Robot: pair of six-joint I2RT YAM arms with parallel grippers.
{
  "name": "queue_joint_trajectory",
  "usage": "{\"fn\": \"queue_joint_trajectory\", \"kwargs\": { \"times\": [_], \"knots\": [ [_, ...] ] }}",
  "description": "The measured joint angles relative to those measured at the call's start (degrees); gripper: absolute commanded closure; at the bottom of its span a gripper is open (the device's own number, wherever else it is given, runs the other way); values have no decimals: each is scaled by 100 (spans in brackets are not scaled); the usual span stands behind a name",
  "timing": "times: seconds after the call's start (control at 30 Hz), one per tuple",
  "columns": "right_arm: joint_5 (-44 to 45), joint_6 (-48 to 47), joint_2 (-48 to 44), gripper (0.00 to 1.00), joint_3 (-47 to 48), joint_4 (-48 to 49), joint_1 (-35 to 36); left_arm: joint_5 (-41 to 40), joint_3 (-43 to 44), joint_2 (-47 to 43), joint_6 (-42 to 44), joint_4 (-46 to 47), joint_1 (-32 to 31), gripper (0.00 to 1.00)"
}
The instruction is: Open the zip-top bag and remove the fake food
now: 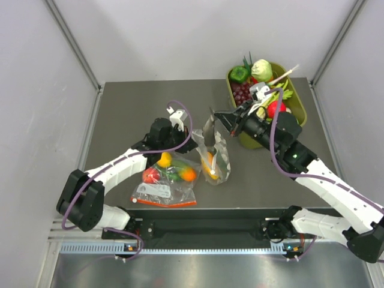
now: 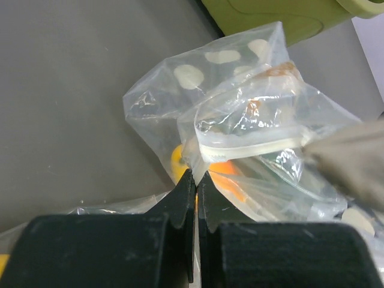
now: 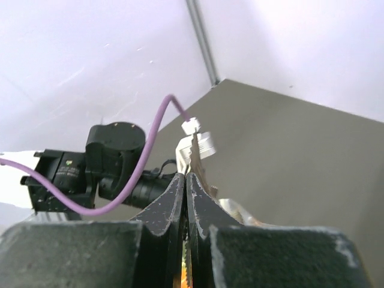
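Note:
The polka-dotted zip-top bag hangs above the table between both grippers. My left gripper is shut on one side of its top edge; the wrist view has the black jaws pinching the plastic beside the white zip strip. My right gripper is shut on the tip of a long grey-brown piece of fake food coming out of the bag, and its wrist view shows the jaws pressed together with the food's thin end between them. A yellow and orange piece of fake food lies in the bag's bottom.
A plain clear bag with a red-orange strip and small round fruits lies at the front left. A green bin full of toy produce stands at the back right. White walls enclose the table on three sides.

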Motion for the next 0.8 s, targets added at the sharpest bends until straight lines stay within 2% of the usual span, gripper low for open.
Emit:
{"fn": "queue_joint_trajectory", "kwargs": {
  "times": [0.23,0.5,0.8],
  "knots": [
    [127,-251,-188,100,391,-48,-525,2,4,4,26,-2,0,100],
    [-52,-476,-153,100,841,-184,-1829,0,13,4,92,-33,0,100],
    [-909,-380,1034,100,1095,20,-3665,0,15,4,116,-155,0,100]
  ]
}}
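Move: From my right hand, which already pinches a flat grey-brown food piece, the green bin's middle is roughly 22 cm ahead, 23 cm to the right and 29 cm down. The opened bag lies almost straight below, some 33 cm down and 2 cm farther out. The zip bag is about 8 cm back, 21 cm left and 35 cm down. From my left hand, the bin's middle is some 18 cm ahead and 31 cm right. I swing the food piece away from the opened bag with my right hand, to the right and forward by about 23 cm, first rising some 7 cm, then sinking as I come over the bin. I turn my wrist nearly 30 degrees clockwise and keep the fingers shut. My left hand stays in place and keeps its pinch on the bag's rim. ##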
